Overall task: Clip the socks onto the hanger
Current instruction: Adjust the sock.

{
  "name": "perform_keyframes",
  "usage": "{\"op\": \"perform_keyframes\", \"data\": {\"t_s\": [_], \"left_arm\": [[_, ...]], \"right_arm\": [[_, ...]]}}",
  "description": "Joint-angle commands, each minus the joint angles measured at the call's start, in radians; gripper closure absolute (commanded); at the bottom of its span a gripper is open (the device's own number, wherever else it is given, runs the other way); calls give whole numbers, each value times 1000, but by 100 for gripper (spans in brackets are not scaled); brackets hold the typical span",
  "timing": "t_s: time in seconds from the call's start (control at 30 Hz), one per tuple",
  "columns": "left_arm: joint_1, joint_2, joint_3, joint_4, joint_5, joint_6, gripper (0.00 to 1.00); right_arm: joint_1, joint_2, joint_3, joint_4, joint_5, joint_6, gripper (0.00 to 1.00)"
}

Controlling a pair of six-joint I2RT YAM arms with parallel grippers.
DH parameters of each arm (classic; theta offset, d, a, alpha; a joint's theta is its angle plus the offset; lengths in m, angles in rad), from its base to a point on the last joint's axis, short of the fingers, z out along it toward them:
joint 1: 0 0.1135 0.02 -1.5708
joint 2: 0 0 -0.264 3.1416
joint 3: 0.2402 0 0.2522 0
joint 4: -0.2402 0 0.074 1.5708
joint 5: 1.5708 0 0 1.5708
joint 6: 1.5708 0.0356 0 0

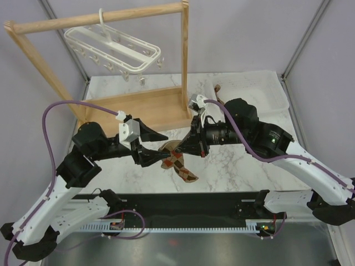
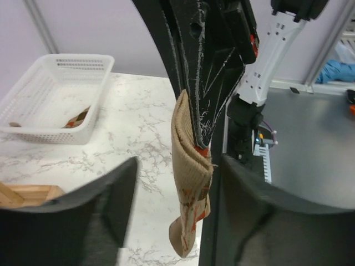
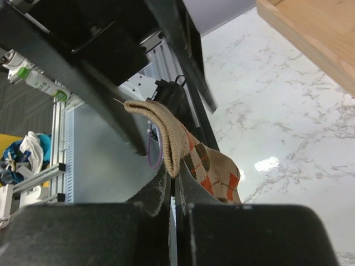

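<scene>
One argyle sock [image 1: 183, 169] hangs above the marble table between the two arms. My right gripper [image 1: 178, 151] is shut on its folded cuff; the right wrist view shows the cuff [image 3: 166, 138] pinched between the closed fingertips [image 3: 175, 185]. My left gripper [image 1: 165, 147] is open, with its fingers [image 2: 105, 210] standing on either side of the hanging sock [image 2: 191, 172] and not gripping it. A second sock [image 1: 217, 88] lies in the white basket [image 2: 55, 94]. The white hanger [image 1: 113, 47] with its dangling clips hangs from the wooden rack's top bar at the back left.
The wooden rack [image 1: 141, 108] has its base board just behind the grippers. The white perforated basket [image 1: 260, 91] sits at the back right. A black rail [image 1: 183, 205] runs along the table's near edge.
</scene>
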Motion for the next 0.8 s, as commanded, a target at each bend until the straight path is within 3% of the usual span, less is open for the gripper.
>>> {"op": "perform_keyframes", "data": {"t_s": [0.0, 0.07, 0.1, 0.17, 0.23, 0.27, 0.37, 0.57, 0.77], "left_arm": [[-4, 33, 50, -7, 130, 10, 40], [-4, 31, 53, -10, 161, -6, 51], [-4, 28, 53, -13, 164, -6, 74], [-4, 8, 48, -14, 130, -47, 98], [-4, -10, 44, -13, 92, -90, 98], [-4, -15, 44, -11, 63, -108, 98], [-4, -41, 41, 4, -14, -211, 98], [-4, -72, -1, 127, -80, -438, 98], [-4, 0, 142, -33, -169, -543, 98]], "right_arm": [[-3, 13, 36, 54, -93, -8, 100], [-5, 6, 29, 66, -97, -28, 100], [-8, 1, 24, 69, -91, -36, 100], [-10, -23, 10, 95, -90, -53, 100], [-11, -45, -26, 120, -39, -53, 83], [-13, -68, -55, 127, -22, -47, 60], [-13, -126, -161, 218, 10, -45, 37], [-14, -229, -387, 553, -13, -4, 27], [-14, -218, -419, 701, -65, 16, 26]]}}
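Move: The left gripper stands open just beside the sock cuff, which is some 2 cm to its right, level with it and at the same height; the right fingertips hold that cuff, so its free edge is about 2 cm to the right hand's left. The wooden tray's middle is roughly 25 cm ahead of the left hand, 16 cm left and 36 cm below; the hanger is about 25 cm ahead and 17 cm left, near hand height. The left hand eases back about 2 cm and shuts its fingers on the sock cuff beside the right fingertips, then carries the pinched cuff up some 4 cm, rolling about 20 degrees around its finger line and tipping its fingertips slightly up. Once that grip has closed, the right hand, staying within a centimetre or two of its place, opens wide and lets go of the cuff, its fingertips tilting up about 15 degrees. ##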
